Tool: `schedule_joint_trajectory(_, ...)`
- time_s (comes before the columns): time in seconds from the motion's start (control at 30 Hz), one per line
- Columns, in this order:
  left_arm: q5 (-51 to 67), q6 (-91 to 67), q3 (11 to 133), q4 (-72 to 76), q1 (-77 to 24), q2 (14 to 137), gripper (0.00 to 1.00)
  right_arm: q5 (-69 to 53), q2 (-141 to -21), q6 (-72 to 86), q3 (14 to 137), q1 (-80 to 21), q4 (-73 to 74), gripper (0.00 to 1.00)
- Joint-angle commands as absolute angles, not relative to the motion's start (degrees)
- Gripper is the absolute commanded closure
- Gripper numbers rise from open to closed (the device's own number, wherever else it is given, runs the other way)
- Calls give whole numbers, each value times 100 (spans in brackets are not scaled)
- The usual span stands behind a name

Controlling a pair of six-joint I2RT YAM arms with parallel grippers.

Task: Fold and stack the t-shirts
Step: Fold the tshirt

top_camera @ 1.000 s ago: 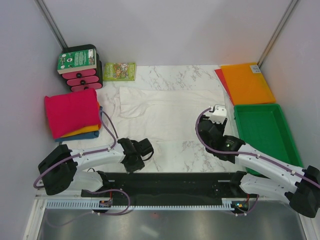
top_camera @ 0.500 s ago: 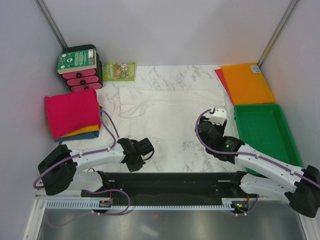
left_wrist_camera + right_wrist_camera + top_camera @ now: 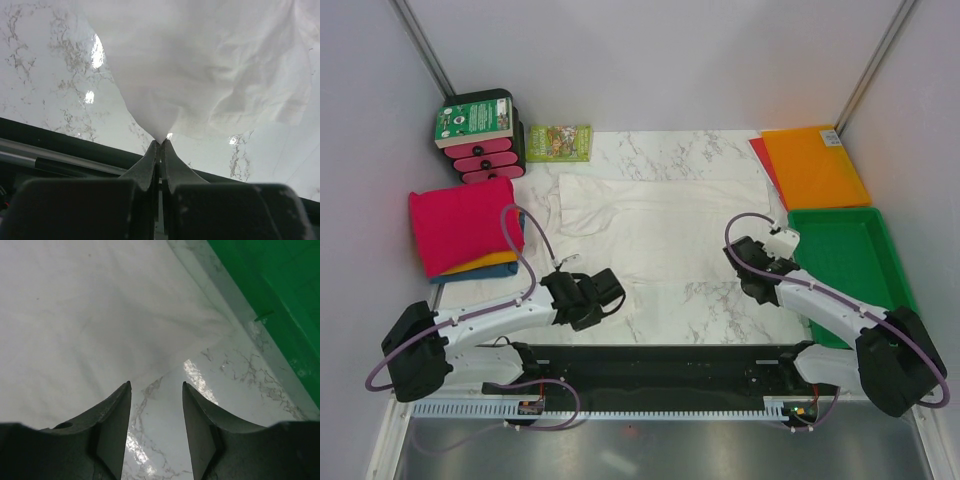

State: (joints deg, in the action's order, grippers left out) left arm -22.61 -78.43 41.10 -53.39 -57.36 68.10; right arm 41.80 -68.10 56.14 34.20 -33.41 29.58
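Note:
The plain white t-shirt lies spread on the marble table. My left gripper is shut on its near left hem; in the left wrist view the cloth rises from the closed fingertips of that gripper. My right gripper is open and empty at the shirt's near right corner; in the right wrist view this gripper hangs over bare marble, the shirt's edge just beyond the fingertips. The pile has the magenta-pink shirt on top, with orange and blue below it, at the left.
A green tray stands at the right, also in the right wrist view. A flat orange sheet lies behind it. A black-and-pink box stack and a green booklet sit at the back left.
My right arm has swung right and lower, bringing its gripper to the shirt's near right corner. My left arm has shifted slightly, its gripper now closed on the hem.

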Motion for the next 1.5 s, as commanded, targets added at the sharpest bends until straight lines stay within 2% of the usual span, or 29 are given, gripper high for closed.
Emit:
schedule_joint_trajectory(0.0,-2795,-7515,4403,-5449,-5766,6574,98,4087,-6978,6099,3481,-2822,3094,48)
schedule_joint_trajectory(0.23,-2751,-7287,4307,-5177,-5766,6592,98,4148,-6803,6109,3437,-2163,3208,47)
schedule_joint_trajectory(0.43,-2619,-7075,4157,-4940,-5766,6609,98,4078,-7171,5862,3595,-1557,3155,47)
schedule_joint_trajectory(0.9,-2601,-6979,4096,-4913,-5774,6530,98,3832,-7892,5704,3542,-1204,2663,48)
schedule_joint_trajectory(1.1,-2611,-6987,4148,-4913,-5766,6574,98,3753,-7805,5695,3463,-1108,2610,67)
schedule_joint_trajectory(1.23,-2619,-6996,4148,-4922,-5766,6548,98,3727,-7717,5687,3410,-1072,2610,87)
schedule_joint_trajectory(1.33,-2654,-7013,4131,-4948,-5766,6486,98,3700,-7629,5660,3358,-1064,2602,98)
schedule_joint_trajectory(1.47,-2689,-7066,4122,-5062,-5766,6399,98,3691,-7489,5599,3305,-1072,2593,100)
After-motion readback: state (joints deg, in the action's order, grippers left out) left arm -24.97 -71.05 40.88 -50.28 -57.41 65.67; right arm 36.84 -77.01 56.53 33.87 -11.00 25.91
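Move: The t-shirt's near-right corner lies flat on the table about 8 cm to the right of the right hand, level with it fore and aft, and 5 cm below. The green tray's middle is roughly 23 cm to that hand's right, its near rim just beyond the corner; the orange folder lies some 22 cm ahead and 14 cm right. From the left hand, already holding the shirt's near-left tip, the corner is about 45 cm right and 8 cm ahead. For the t-shirt's near-right corner beside the tray, the half-open right hand slides about 8 cm right, turning some 20 degrees clockwise, then sinks to it, 4 cm lower in all, and shuts its fingers there, pinching the cloth. The left hand keeps its shut grip on the near-left tip, easing a little forward and up before holding. ##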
